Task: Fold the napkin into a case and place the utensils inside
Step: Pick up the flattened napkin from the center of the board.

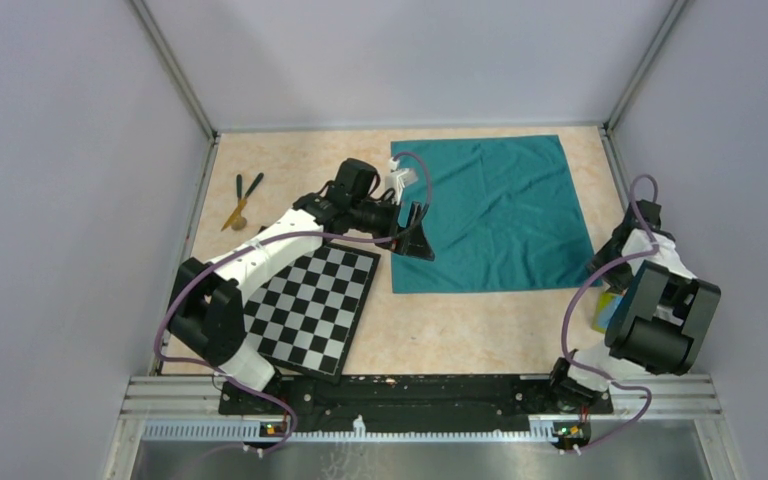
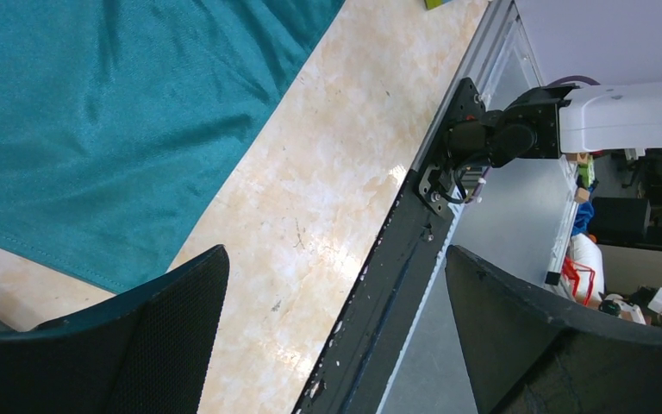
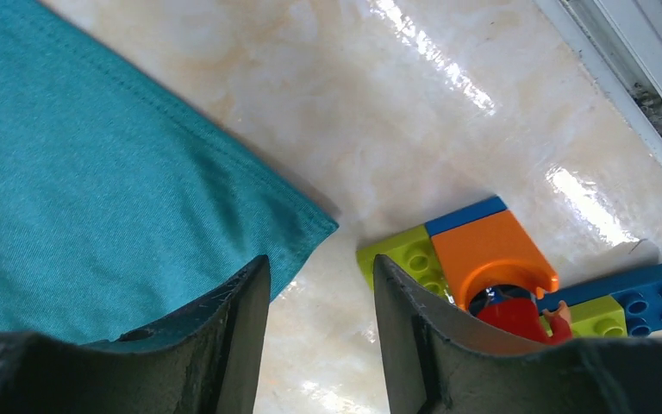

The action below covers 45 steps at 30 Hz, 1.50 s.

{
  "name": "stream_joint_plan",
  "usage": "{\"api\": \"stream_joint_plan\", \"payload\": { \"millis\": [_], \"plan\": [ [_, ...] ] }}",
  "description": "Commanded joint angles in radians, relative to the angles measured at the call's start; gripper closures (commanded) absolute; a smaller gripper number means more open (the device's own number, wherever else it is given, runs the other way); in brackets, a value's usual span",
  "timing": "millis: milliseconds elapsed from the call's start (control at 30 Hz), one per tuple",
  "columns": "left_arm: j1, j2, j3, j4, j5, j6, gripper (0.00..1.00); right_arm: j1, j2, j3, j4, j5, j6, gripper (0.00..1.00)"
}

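The napkin point(image 1: 485, 210) is a teal-green cloth spread flat at the back right of the table, wrinkled but not folded into a case. My left gripper point(image 1: 415, 225) hovers over its left edge, open wide and empty; in the left wrist view the napkin point(image 2: 112, 112) lies beyond the left gripper point(image 2: 336, 259). The right gripper point(image 3: 321, 267) is open just off the near right corner of the napkin point(image 3: 95, 172), bare table showing between its jaws. The utensils point(image 1: 243, 200), slim dark green and tan sticks, lie at the far left.
A checkerboard mat point(image 1: 310, 305) lies under the left arm. Toy blocks point(image 3: 483, 259) in green, orange and blue sit just on the near side of the right gripper, by the right wall. The right arm point(image 1: 660, 310) is folded over them. A black rail point(image 1: 410, 392) runs along the near edge.
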Motion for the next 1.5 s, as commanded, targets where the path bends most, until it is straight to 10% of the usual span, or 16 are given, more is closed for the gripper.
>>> {"api": "stream_joint_plan", "payload": {
  "millis": [0,400,833,1467],
  "plan": [
    [0.004,0.0,-0.006,0.044,0.045,-0.003,0.01,-0.025,0.037,0.041,0.032,-0.002,-0.019,0.53],
    [0.004,0.005,-0.003,0.042,0.054,0.0,0.01,-0.026,0.118,0.026,0.092,-0.041,-0.027,0.55],
    [0.003,0.008,-0.007,0.045,0.057,0.001,0.01,-0.025,0.074,-0.014,0.142,-0.152,-0.046,1.0],
    [0.007,-0.003,-0.021,0.046,-0.02,0.022,0.01,0.041,-0.056,-0.015,0.004,-0.272,-0.014,1.0]
  ]
}}
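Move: The napkin's near right corner lies about 2 cm ahead of the right hand, neither left nor right, and 2 cm below. The toy blocks sit some 6 cm back and 4 cm to the right, with the side rail roughly 12 cm straight out to the right, both about 1 cm lower than the hand. From the left hand the corner is about 36 cm right, 2 cm ahead and 18 cm down. Right hand dips, reaches 3 cm forward, pinches the napkin's corner, then lifts it 4 cm up and leftward. ##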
